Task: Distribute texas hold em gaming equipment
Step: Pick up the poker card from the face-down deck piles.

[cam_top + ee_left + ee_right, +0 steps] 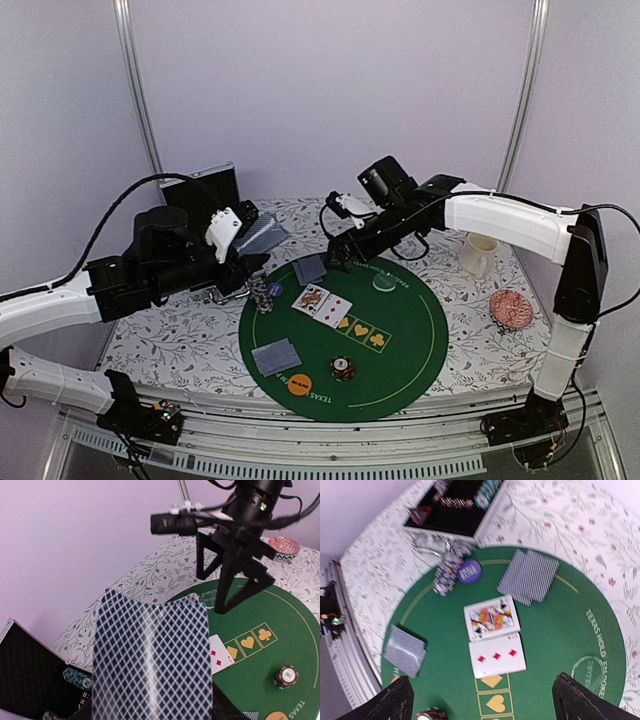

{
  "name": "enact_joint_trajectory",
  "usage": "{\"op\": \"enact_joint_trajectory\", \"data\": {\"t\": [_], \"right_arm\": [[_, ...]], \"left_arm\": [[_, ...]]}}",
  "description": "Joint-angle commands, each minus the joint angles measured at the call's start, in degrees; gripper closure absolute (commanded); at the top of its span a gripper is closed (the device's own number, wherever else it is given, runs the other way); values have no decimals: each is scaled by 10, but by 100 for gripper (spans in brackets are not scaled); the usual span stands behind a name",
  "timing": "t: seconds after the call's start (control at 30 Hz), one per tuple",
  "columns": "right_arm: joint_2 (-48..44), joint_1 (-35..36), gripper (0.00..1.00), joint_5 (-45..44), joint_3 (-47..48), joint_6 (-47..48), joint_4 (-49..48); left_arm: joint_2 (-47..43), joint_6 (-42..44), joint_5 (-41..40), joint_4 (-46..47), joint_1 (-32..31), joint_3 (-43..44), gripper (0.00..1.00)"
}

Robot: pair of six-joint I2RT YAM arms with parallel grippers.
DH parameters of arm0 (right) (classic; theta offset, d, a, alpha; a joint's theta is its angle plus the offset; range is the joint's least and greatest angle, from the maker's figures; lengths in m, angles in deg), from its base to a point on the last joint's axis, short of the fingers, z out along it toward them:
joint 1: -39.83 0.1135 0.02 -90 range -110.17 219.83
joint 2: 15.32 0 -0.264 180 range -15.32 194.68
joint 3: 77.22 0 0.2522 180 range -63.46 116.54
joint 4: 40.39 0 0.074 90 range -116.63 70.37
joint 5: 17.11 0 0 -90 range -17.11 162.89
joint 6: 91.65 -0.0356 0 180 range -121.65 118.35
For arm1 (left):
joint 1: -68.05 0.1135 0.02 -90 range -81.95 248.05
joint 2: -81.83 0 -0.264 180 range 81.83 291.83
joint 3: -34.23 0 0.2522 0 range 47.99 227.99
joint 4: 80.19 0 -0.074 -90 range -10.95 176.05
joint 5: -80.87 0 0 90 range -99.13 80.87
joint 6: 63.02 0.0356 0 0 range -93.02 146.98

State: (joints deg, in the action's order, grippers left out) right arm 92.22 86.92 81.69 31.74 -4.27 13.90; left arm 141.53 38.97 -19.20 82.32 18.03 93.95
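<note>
My left gripper (248, 243) is shut on a fanned deck of blue-checked cards (152, 660) held above the table's left side; the deck hides its fingers in the left wrist view. Over the far part of the green mat (410, 340) my right gripper (338, 256) hangs wide open with nothing in it, its dark fingertips (395, 700) framing a face-up king (491, 617) and a three of diamonds (497, 656). Face-down cards (528, 575) lie at the mat's far edge, more (405, 650) at its near left. Chip stacks (447, 572) (343, 369), an orange disc (299, 383) and a clear disc (384, 283) sit on the mat.
An open black case (455, 505) at the back left holds chips and a red-edged triangle marker (419, 514). A purple disc (468, 571) lies beside the far chip stack. A white mug (478, 254) and a red patterned dish (513, 309) stand right of the mat.
</note>
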Motion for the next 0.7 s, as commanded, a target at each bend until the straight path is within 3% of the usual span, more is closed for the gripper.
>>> {"op": "enact_joint_trajectory", "data": {"t": [0.0, 0.1, 0.27, 0.57, 0.67], "right_arm": [[-78, 0, 1, 183, -18, -11, -163], [-82, 1, 1, 268, -16, -36, -230], [-42, 4, 1, 322, 5, -102, -296], [42, 31, 0, 246, 96, -80, -195], [38, 30, 5, 219, 97, -72, -172]], "left_arm": [[3, 5, 57, 8, 2, -1, 50], [-2, 9, 87, 7, -1, -4, 50], [0, 11, 119, 7, -5, -6, 50], [0, 12, 118, 5, -6, -5, 50], [0, 12, 120, 5, -6, -5, 50]]}}
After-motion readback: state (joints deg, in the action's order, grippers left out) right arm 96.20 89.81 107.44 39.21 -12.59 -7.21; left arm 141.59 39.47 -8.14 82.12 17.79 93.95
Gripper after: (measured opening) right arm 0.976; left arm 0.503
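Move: The face-down deck is held up in the left fingers, its middle about 4 cm ahead and 3 cm right of that hand, at its height. From the right hand it lies some 17 cm left, 2 cm back and 9 cm above. Under the right hand's way, about 15 cm below it, lie the three of diamonds 6 cm left and 2 cm back, the king 13 cm left and 2 cm ahead, and the dealt face-down pair 13 cm left and 12 cm ahead. Up and to the left goes the right hand, rising nearly 15 cm, then arching over leftward and down about 5 cm to the free end of the held deck, rolling some 35 degrees to point its fingers leftward. The fingers stay wide open, one over the deck's patterned back; touch can't be made out. The left hand keeps its grip, drawing the deck a few centimetres back and right while turning it 10 degrees clockwise. ##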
